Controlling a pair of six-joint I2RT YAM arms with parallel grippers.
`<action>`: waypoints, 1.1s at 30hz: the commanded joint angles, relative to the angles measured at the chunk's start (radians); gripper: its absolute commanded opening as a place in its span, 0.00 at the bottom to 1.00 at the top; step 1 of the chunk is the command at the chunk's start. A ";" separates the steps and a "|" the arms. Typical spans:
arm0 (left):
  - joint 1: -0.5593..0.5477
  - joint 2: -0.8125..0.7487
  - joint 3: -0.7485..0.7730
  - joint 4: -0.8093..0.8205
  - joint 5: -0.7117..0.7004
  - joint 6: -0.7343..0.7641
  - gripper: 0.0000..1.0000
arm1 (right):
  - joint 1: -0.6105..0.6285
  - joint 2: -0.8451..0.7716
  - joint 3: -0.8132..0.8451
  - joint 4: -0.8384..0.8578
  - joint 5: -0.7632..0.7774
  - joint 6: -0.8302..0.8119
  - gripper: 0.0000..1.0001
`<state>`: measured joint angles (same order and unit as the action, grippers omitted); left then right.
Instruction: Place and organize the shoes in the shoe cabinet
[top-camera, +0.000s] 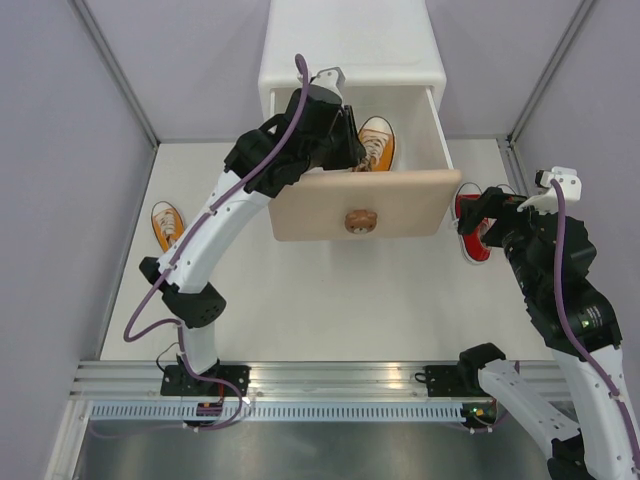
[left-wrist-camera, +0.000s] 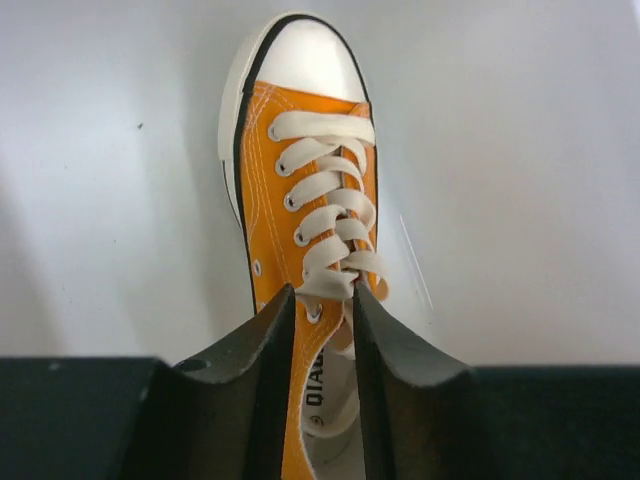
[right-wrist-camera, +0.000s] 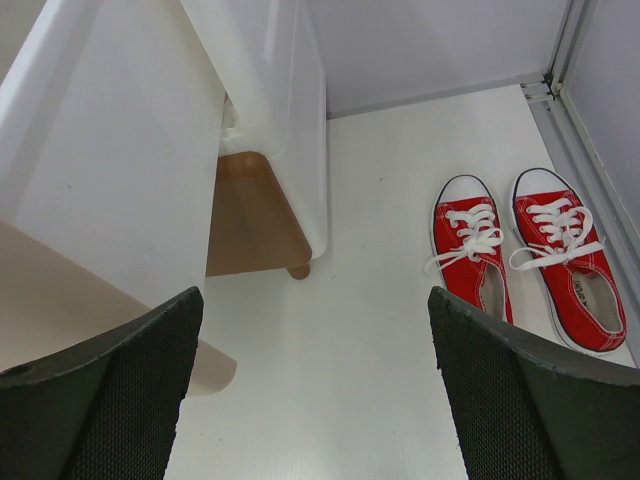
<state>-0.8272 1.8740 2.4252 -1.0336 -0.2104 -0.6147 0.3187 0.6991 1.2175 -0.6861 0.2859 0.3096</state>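
Observation:
The shoe cabinet stands at the back with its upper beige-fronted drawer pulled out. One orange shoe lies in that drawer, toe pointing away. My left gripper reaches into the drawer. In the left wrist view its jaws stand slightly apart on either side of the orange shoe's laced side wall. A second orange shoe lies on the floor at the left. A pair of red shoes sits side by side at the right, below my wide open right gripper.
The open drawer overhangs the middle of the floor, its bear knob facing me. The lower brown drawer front is closed. Grey walls close in both sides, and a metal rail runs along the near edge.

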 joint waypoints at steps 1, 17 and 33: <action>-0.009 -0.015 0.040 0.066 -0.014 -0.030 0.36 | 0.005 -0.007 0.011 0.033 0.007 -0.004 0.97; -0.009 -0.081 0.008 0.069 -0.035 -0.020 0.71 | 0.005 -0.001 0.042 0.022 0.012 -0.001 0.97; -0.009 -0.174 -0.018 0.078 -0.024 0.004 0.91 | 0.005 0.004 0.082 0.007 0.015 -0.006 0.98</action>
<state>-0.8272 1.7454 2.4062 -0.9920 -0.2310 -0.6220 0.3187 0.6994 1.2655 -0.6899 0.2890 0.3096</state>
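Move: The left hand's slightly parted fingertips are at the tongue of the orange shoe in the open drawer. The shoe's middle is some 3 cm ahead, 2 cm right and 4 cm below. The drawer front is about 6 cm back and 1 cm right, 4 cm lower; the drawer's right wall is roughly 12 cm right and 3 cm ahead. From the right hand, that shoe lies about 13 cm forward and 18 cm left, 2 cm lower. Coming free of the orange shoe's laces and tongue, the left fingers spread from about a third open to almost fully open, the hand at first barely rising. It then lifts away faster, about 6 cm up in all, drawing some 3 cm left and 2 cm back while the fingers tip slightly upward. The right hand, open and empty, rises about 2 cm. ##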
